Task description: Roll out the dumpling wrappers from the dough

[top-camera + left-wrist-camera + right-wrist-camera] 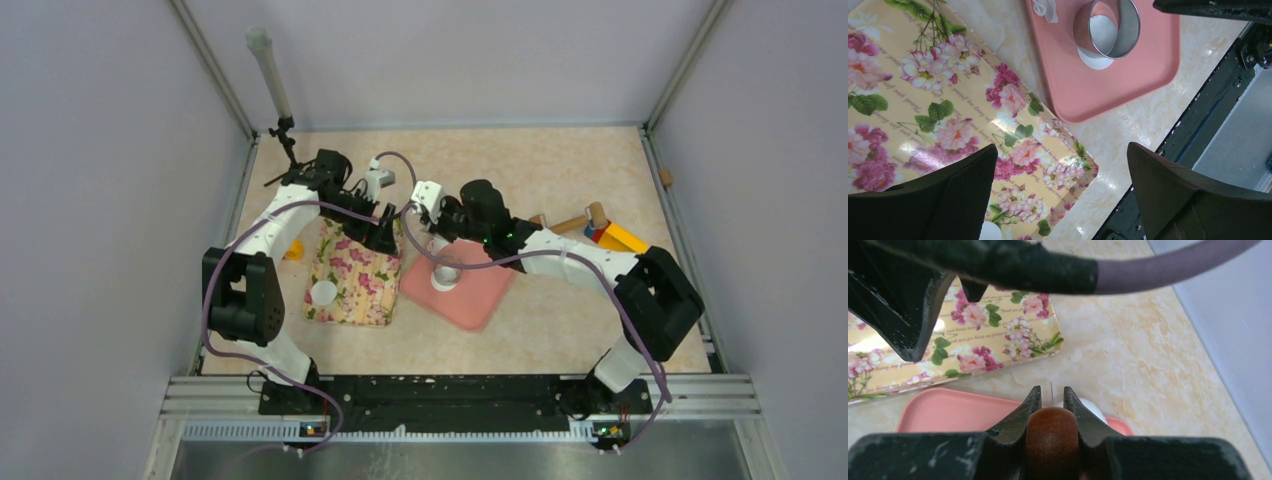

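Observation:
The pink board (470,300) carries a metal ring cutter (447,272) (1106,27) that stands on a white round of dough (1095,60). A torn white scrap (1045,7) lies by the board's far edge. One dumpling wrapper (323,293) (989,231) rests on the floral tray (355,275). My left gripper (385,235) (1062,147) hangs open over the tray's corner, nothing between its fingers. My right gripper (442,228) (1051,390) is shut on a rounded brown wooden piece (1052,440) above the board's far end. A white dough lump (1093,407) shows just past its fingertips.
Wooden pieces and a yellow block (600,228) lie at the back right. A small orange object (293,250) sits left of the tray. The left arm's purple cable (1173,265) crosses above my right gripper. A black rail (440,390) runs along the near edge, and grey walls enclose the table.

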Action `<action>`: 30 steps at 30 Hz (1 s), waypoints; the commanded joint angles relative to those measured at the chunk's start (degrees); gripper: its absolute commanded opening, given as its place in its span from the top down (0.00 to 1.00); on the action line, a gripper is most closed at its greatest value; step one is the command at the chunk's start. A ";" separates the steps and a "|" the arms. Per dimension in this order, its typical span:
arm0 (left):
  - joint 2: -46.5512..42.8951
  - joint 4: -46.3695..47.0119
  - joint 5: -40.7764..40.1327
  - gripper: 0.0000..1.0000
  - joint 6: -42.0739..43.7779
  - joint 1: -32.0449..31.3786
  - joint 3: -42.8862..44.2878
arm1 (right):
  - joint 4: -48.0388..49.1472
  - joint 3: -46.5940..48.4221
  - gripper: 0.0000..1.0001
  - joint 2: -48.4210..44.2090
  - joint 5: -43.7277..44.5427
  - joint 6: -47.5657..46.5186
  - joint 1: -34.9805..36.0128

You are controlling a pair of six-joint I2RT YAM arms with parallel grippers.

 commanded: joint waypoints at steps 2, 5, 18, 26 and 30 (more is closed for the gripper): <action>-2.76 1.04 2.12 0.01 1.18 0.35 -0.17 | 1.03 -2.91 1.00 -3.23 6.94 -4.43 -1.87; -2.67 1.09 2.16 0.01 1.19 0.33 -0.10 | 1.12 -4.28 1.00 -3.94 8.77 -5.59 -2.59; -3.03 1.08 2.46 0.01 1.19 0.33 -0.04 | -3.01 -6.53 1.00 -9.93 15.17 -9.03 -3.68; -3.05 1.55 1.82 0.01 0.68 0.07 0.66 | -7.31 -4.32 1.00 -15.92 11.56 -5.51 -4.55; -1.66 2.04 -1.63 0.01 -0.65 -2.18 3.11 | -9.68 -3.31 1.00 -22.29 0.63 2.71 -6.06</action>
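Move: The right hand holds the scraper's handle, blade down; the dough scrap at the tray's left rim, near its far corner, lies almost beneath it, about 1 cm ahead, 3 cm right and 17 cm down. The ring cutter stands roughly 7 cm back and 3 cm right, and the floral mat's middle is some 16 cm left and 7 cm back, both low on the table. From the idle left hand, the scrap is about 12 cm right, 4 cm ahead and 12 cm down. Keeping its grip on the scraper, the right hand sweeps to its right by about 9 cm, edging forward and dipping slightly at first, to draw the dough scrap off the tray's left rim and inwards with the blade. As it goes the wrist turns clockwise some 15 degrees and leans over a little, then near the end the hand rises nearly 4 cm from its low point and eases back slightly. ##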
